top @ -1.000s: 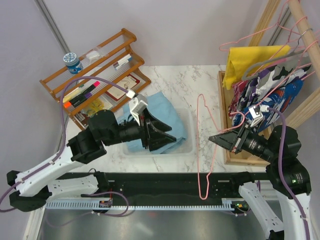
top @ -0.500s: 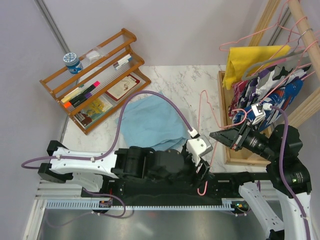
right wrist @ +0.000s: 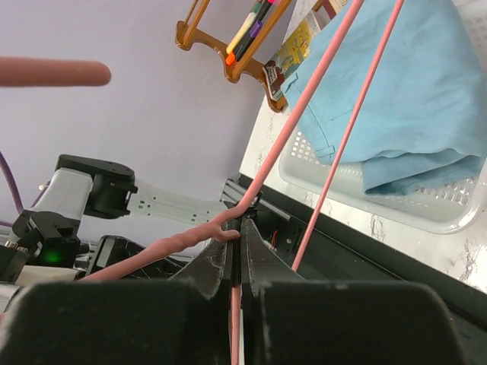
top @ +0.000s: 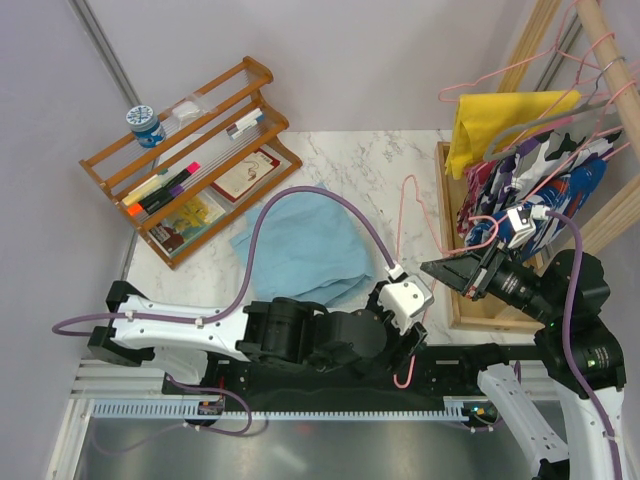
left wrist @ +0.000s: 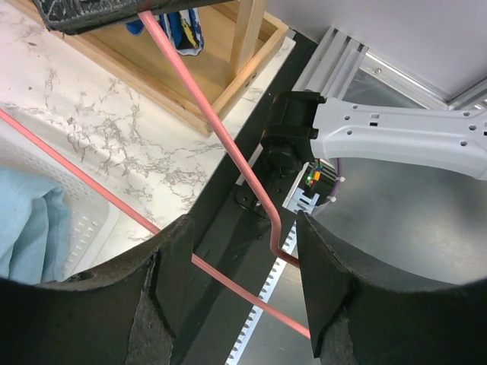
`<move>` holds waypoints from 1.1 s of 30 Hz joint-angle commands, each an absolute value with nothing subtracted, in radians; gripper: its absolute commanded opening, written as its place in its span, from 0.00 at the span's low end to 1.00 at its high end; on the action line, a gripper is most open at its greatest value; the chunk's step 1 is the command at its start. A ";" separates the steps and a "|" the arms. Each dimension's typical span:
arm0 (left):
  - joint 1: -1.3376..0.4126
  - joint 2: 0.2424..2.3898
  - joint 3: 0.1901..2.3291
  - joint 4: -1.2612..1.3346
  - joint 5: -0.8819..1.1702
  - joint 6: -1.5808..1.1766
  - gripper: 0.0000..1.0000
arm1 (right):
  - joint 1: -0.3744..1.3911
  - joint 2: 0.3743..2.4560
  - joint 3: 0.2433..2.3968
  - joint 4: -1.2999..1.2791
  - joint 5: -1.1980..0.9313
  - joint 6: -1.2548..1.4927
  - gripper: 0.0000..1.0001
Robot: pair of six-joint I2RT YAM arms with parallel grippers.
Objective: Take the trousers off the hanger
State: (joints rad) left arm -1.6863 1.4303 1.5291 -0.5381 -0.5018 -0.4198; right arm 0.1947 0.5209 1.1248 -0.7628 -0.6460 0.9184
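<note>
The light blue trousers [top: 300, 245] lie bunched in the clear tray [right wrist: 426, 205], free of the hanger; they also show in the right wrist view [right wrist: 396, 99]. The pink wire hanger [top: 399, 215] is held on its side over the table's front. My right gripper [top: 432, 270] is shut on its neck just below the twisted wire [right wrist: 242, 236]. My left gripper [top: 410, 345] sits low at the hanger's bottom corner. Its jaws stand open [left wrist: 243, 281], with the hanger's bent wire [left wrist: 228, 144] beyond their tips and touching neither.
A wooden desk rack [top: 190, 140] with pens and booklets stands at the back left, a blue-lidded jar [top: 146, 125] on top. At the right a wooden frame [top: 450, 200] carries a yellow cloth [top: 500, 120] and patterned clothes [top: 540, 190] on hangers.
My left arm has swung from the tray, leaving the trousers there, across to the hanger's lower corner at the front edge. The right gripper has kept its hold, barely moving.
</note>
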 commanded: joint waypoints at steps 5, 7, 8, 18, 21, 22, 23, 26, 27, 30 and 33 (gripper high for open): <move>-1.684 1.483 1.658 -0.535 -0.551 -0.364 0.64 | 0.198 0.506 1.137 -0.715 -0.643 0.937 0.00; -1.652 1.497 1.681 -0.537 -0.474 -0.360 0.65 | 0.198 0.505 1.137 -0.713 -0.644 0.942 0.00; -1.638 1.502 1.687 -0.540 -0.447 -0.368 0.63 | 0.198 0.502 1.138 -0.715 -0.646 0.945 0.00; -1.589 1.522 1.712 -0.546 -0.325 -0.374 0.45 | 0.198 0.499 1.149 -0.712 -0.660 0.960 0.00; -1.588 1.528 1.710 -0.546 -0.301 -0.387 0.41 | 0.198 0.495 1.149 -0.713 -0.657 0.963 0.00; -1.588 1.526 1.709 -0.545 -0.295 -0.396 0.41 | 0.198 0.492 1.149 -0.713 -0.657 0.963 0.00; -1.588 1.526 1.707 -0.545 -0.287 -0.400 0.40 | 0.198 0.491 1.149 -0.715 -0.655 0.965 0.00; -1.588 1.519 1.689 -0.531 -0.252 -0.417 0.42 | 0.198 0.491 1.154 -0.719 -0.649 0.963 0.00; -1.588 1.514 1.680 -0.526 -0.244 -0.420 0.41 | 0.198 0.489 1.155 -0.719 -0.650 0.966 0.00; -1.588 1.505 1.672 -0.522 -0.245 -0.428 0.08 | 0.198 0.488 1.157 -0.721 -0.657 0.966 0.00; -1.574 1.493 1.667 -0.511 -0.209 -0.437 0.02 | 0.198 0.483 1.158 -0.739 -0.657 0.950 0.07</move>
State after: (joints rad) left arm -1.5631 1.5162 1.6669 -0.5880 -0.3111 -0.4561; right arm 0.1898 0.4786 1.1362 -0.7425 -0.6231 0.9272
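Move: The near shoulder wire of the emptied hanger slants past my left fingertips, about 2 cm ahead, 2 cm to the right and 1 cm up; the hanger's near end lies some 7 cm back and 3 cm left. My right gripper, about 8 cm ahead of my left hand, 1 cm right and 5 cm higher, holds the hanger's neck, so the wire is some 6 cm back, 1 cm left and 4 cm below it. The trousers lie in the basket, roughly 20 cm ahead of my left hand, 17 cm left and 30 cm down. I bring my half-open left hand up and to the right, then forward, some 3 to 4 cm, along the hanger towards my right gripper. It hovers there, easing back and sinking a little as the fingers narrow, then shuts and pinches the pink shoulder wire. My right hand keeps its pinch on the neck and rises about 1 cm at the end. ##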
